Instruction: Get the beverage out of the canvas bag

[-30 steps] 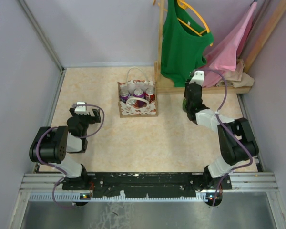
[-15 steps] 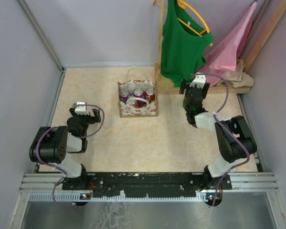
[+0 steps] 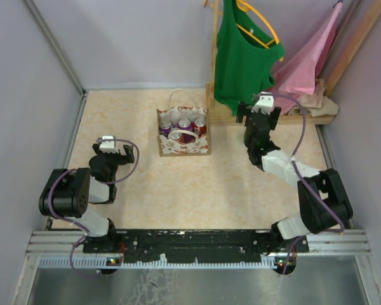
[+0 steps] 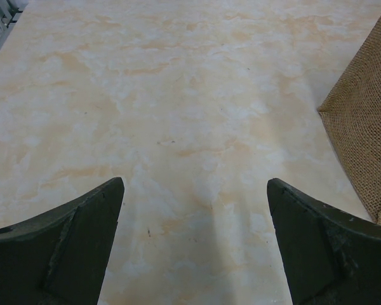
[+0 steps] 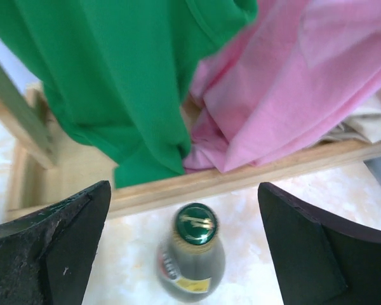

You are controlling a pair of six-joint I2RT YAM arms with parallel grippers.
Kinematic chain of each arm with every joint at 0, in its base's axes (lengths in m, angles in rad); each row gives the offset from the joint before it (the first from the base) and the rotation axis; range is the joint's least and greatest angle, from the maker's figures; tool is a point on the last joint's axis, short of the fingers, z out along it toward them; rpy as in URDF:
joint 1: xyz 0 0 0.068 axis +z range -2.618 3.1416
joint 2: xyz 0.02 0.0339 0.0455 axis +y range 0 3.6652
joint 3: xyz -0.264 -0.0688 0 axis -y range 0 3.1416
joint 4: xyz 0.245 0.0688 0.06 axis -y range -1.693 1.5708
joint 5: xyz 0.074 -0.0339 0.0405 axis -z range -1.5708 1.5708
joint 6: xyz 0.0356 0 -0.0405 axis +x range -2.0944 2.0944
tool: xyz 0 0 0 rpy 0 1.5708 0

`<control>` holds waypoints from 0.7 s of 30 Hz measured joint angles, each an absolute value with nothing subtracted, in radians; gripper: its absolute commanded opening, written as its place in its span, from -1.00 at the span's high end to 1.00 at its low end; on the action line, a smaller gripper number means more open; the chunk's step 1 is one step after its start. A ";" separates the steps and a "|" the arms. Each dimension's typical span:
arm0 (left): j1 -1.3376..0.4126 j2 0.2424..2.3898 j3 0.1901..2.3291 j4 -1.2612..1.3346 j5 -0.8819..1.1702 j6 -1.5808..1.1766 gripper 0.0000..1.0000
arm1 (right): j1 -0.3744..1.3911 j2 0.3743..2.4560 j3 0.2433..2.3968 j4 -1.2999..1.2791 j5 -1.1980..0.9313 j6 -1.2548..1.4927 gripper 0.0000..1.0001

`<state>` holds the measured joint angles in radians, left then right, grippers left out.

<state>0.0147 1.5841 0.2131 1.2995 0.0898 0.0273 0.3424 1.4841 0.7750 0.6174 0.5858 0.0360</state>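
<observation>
The canvas bag (image 3: pixel 183 143) stands at the back middle of the table with its white handles up and cans (image 3: pixel 185 122) inside. Its woven side (image 4: pixel 363 133) shows at the right edge of the left wrist view. A beverage bottle (image 5: pixel 192 264) with a green cap stands upright on the table, outside the bag. My right gripper (image 5: pixel 184 186) hangs open above it, its fingers well clear on both sides. In the top view that gripper (image 3: pixel 256 114) hides the bottle. My left gripper (image 4: pixel 195 184), also seen in the top view (image 3: pixel 108 147), is open over bare table, left of the bag.
A wooden rack base (image 5: pixel 241 179) runs just behind the bottle. A green shirt (image 3: pixel 241 57) and a pink cloth (image 3: pixel 305 63) hang over it at the back right. Walls close in the table on the left, back and right.
My right gripper has opened wide and lifted toward the rack, letting go of the bottle, which stays standing. The left arm has not moved.
</observation>
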 measured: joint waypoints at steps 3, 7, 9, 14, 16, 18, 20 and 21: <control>0.015 1.584 0.213 1.299 0.090 0.027 -0.99 | 0.428 1.405 0.824 0.537 0.635 0.019 -0.96; 0.015 1.584 0.213 1.299 0.090 0.027 -0.99 | 0.599 1.302 0.884 0.487 0.689 -0.030 -0.78; 0.015 1.584 0.213 1.299 0.090 0.027 -1.00 | 0.659 1.271 0.914 0.468 0.692 -0.046 -0.36; 0.015 1.584 0.213 1.299 0.090 0.027 -0.99 | 0.683 1.266 1.022 0.399 0.658 -0.047 0.74; 0.015 1.584 0.213 1.299 0.089 0.027 -0.99 | 0.682 1.300 1.089 0.366 0.638 -0.043 0.99; 0.015 1.584 0.213 1.299 0.090 0.027 -1.00 | 0.681 1.364 1.182 0.318 0.614 -0.037 1.00; 0.015 1.584 0.213 1.299 0.090 0.027 -0.99 | 0.680 1.454 1.296 0.264 0.572 -0.028 1.00; 0.015 1.584 0.213 1.299 0.090 0.027 -0.99 | 0.680 1.500 1.347 0.236 0.552 -0.022 1.00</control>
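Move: The red can at the bag's right end is next: from my right hand it lies about 18 cm to the left, level front to back, and some 14 cm below. The big purple can stands about 6 cm left of the red one. The green bottle just set down is about 2 cm ahead and 11 cm below, and the hanging green shirt some 14 cm ahead, 2 cm left. From my left hand the red can lies about 31 cm right, 7 cm ahead. I lift my already open right hand clear of the green bottle and swing it left, high towards the space over the bag's right end, about 17 cm up and 17 cm left. I draw back some 6 cm first, then reach forward again as the climb flattens out. Meanwhile the wrist turns about 20 degrees counter-clockwise and tips up a little, and the fingers shut on nothing. ##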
